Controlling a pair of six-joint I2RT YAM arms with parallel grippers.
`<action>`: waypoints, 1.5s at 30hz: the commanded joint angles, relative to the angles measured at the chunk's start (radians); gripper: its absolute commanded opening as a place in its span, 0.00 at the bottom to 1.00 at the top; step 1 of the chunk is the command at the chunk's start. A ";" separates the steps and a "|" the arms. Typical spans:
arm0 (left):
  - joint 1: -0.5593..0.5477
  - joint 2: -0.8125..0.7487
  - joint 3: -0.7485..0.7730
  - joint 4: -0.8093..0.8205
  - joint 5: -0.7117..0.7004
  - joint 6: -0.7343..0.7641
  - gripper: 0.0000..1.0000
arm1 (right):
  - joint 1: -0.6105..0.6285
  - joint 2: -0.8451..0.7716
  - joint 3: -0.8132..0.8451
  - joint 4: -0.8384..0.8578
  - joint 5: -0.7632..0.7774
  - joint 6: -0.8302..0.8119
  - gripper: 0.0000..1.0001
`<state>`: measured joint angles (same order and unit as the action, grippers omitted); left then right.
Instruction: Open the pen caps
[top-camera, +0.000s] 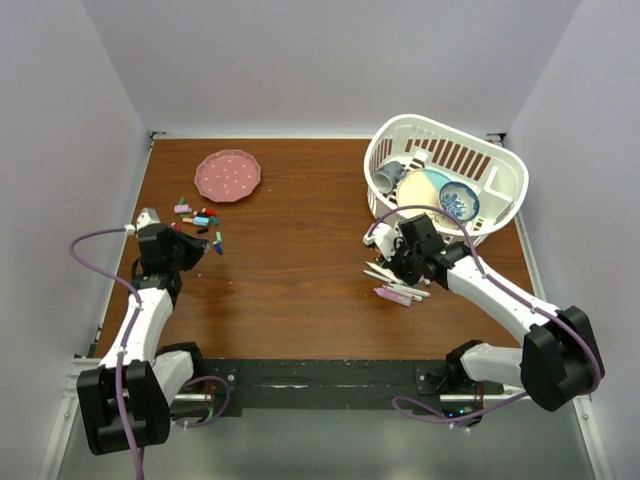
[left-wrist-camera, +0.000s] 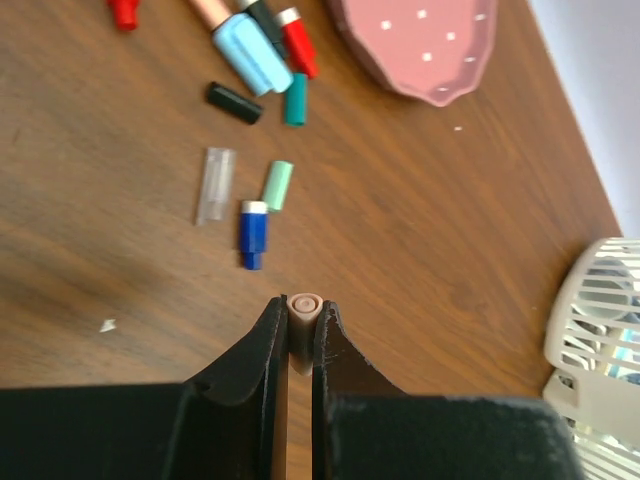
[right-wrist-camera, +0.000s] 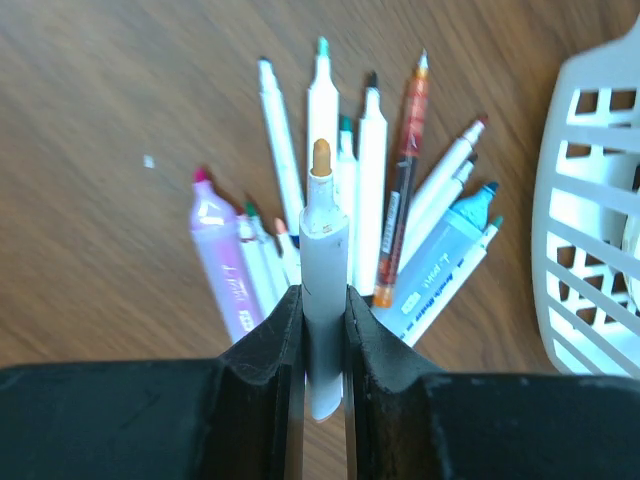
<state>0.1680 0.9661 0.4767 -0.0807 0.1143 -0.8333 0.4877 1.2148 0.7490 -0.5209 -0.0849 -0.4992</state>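
Observation:
My left gripper (left-wrist-camera: 301, 308) is shut on a small peach pen cap (left-wrist-camera: 304, 303), held well above the table at the left (top-camera: 196, 248). Beyond it lie loose pen caps: blue (left-wrist-camera: 252, 232), pale green (left-wrist-camera: 277, 185), clear (left-wrist-camera: 214, 185), black (left-wrist-camera: 234, 102), teal (left-wrist-camera: 294, 98) and red (left-wrist-camera: 298, 42). My right gripper (right-wrist-camera: 322, 296) is shut on a white pen (right-wrist-camera: 323, 240) whose orange tip is bare. It hangs over a fan of uncapped pens (right-wrist-camera: 372, 190), which lie in front of the basket (top-camera: 396, 286).
A pink dotted plate (top-camera: 228, 175) sits at the back left, close behind the caps. A white slatted basket (top-camera: 500, 165) holding dishes stands at the back right, right next to my right gripper (top-camera: 402, 262).

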 joint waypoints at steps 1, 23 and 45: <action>0.042 0.045 -0.027 0.024 0.021 0.039 0.00 | -0.011 0.051 -0.007 0.009 0.077 -0.048 0.08; 0.156 0.399 0.161 0.050 0.036 0.036 0.52 | -0.075 0.062 0.003 0.007 0.070 -0.033 0.31; 0.012 -0.076 0.269 0.009 0.579 0.253 1.00 | -0.130 -0.357 0.410 -0.332 -0.202 0.010 0.93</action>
<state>0.2665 0.9501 0.6498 -0.1085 0.5175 -0.6640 0.3653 0.8803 0.9730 -0.7467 -0.2554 -0.5346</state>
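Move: The left hand holds the brown cap over the bare table; its drop spot is about 2 cm ahead, 4 cm left and 10 cm below. The clear cap lies 3 cm ahead and 3 cm left, the blue cap 3 cm straight ahead. The right hand holds the uncapped brown pen; its spot on the pen pile is 1 cm ahead, 3 cm right, 5 cm below, with the purple highlighter 3 cm back, 1 cm right, and the blue highlighter 2 cm ahead, 6 cm right. Left lowers the cap about 9 cm, right the pen 3 cm down-right onto the pile; both open, then rise. ##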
